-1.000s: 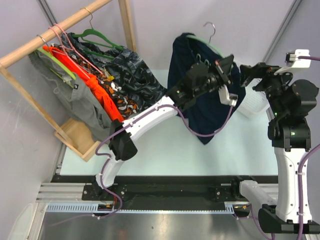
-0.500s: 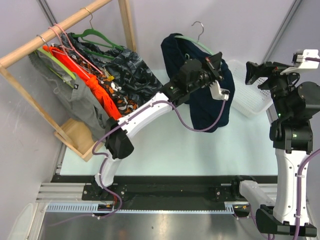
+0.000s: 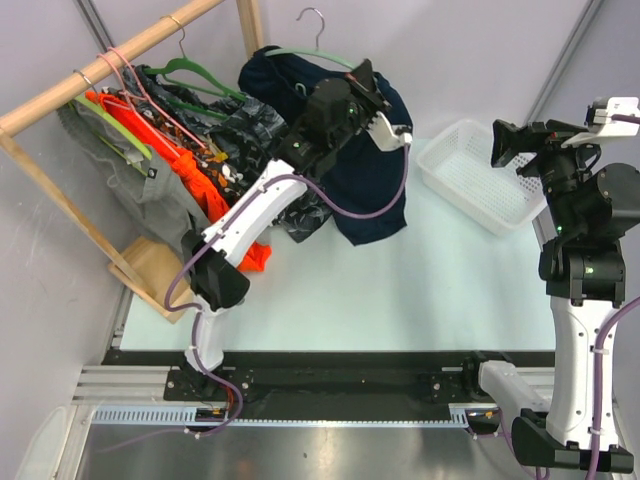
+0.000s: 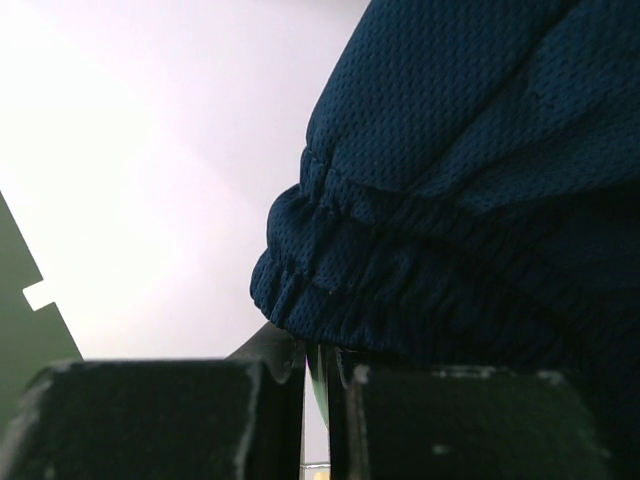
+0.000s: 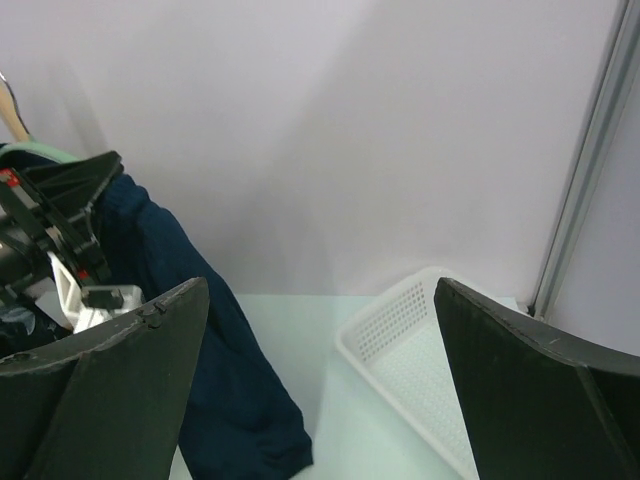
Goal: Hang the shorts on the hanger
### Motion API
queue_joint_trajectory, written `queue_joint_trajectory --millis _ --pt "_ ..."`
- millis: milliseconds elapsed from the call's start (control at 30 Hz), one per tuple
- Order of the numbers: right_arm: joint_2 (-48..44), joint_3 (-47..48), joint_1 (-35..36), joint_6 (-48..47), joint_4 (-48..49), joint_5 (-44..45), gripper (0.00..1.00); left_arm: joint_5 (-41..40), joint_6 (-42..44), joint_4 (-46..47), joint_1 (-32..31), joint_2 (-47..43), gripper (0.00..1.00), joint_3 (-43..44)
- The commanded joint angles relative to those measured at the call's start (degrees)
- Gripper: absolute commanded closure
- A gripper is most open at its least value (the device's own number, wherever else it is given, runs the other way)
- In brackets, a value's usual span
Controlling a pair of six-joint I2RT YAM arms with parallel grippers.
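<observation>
The dark navy shorts (image 3: 362, 175) hang draped over the pale mint-green hanger (image 3: 298, 52), whose wire hook (image 3: 316, 20) points up at the back of the table. My left gripper (image 3: 360, 80) is shut on the hanger's thin bar and holds it in the air beside the rack. In the left wrist view the shorts' gathered waistband (image 4: 420, 270) lies just above the left gripper (image 4: 318, 372), with a green sliver of the hanger (image 4: 318, 385) pinched between the fingers. My right gripper (image 3: 502, 142) stands open and empty at the right; in its own view the right gripper (image 5: 320, 390) frames the white basket.
A wooden rack (image 3: 110, 58) at the back left carries a dark green hanger (image 3: 195, 72), pink hangers (image 3: 128, 75), an orange garment (image 3: 195, 185), a patterned garment (image 3: 270, 150) and a grey one (image 3: 130, 175). A white basket (image 3: 478, 175) sits at the back right, also seen as the basket (image 5: 430, 350).
My left arm has swung left and back, carrying the hanger and shorts from mid-table to beside the rack. The right gripper drew back a little, then held still.
</observation>
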Motion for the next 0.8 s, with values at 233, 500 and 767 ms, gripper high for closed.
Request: queue_joint_trajectory --millis 233,500,767 --pt "0.6 1.9 -0.4 0.8 2.0 -2.6 0.00 2.4 11.4 6.5 10.9 -3.6 1.00 9.3" --pt "1.3 2.0 -0.4 1.7 0.9 -3.5 0.00 7.5 6.0 13.1 16.9 -3.6 1.00 9.1" --pt "1.6 2.0 -0.4 2.2 0.3 -4.4 0.00 9.5 2.0 9.3 19.7 -6.2 1.00 4.5"
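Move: The left hand already grips the light green hanger with the navy shorts on it; its hook stands about 10 cm left, 6 ahead and 10 above. The goal, the free far stretch of the wooden rail, is roughly 25 cm left, 10 ahead and 12 above. The dark green hanger is level with the hand, 31 cm left, and the rack's far post 20 left, 10 ahead. From the right hand the rail stretch lies about 55 cm left, 30 ahead and 8 above. Leftward, with a smaller reach forward and a rise, the left hand carries the hanger and shorts towards the rail's free far stretch, some 17 cm to the left, 7 forward and 6 up, easing off at the end. The wrist turns about 15 degrees, mostly counter-clockwise with the fingertips lifting a little, while the shut fingers keep their pinch on the hanger's end. ##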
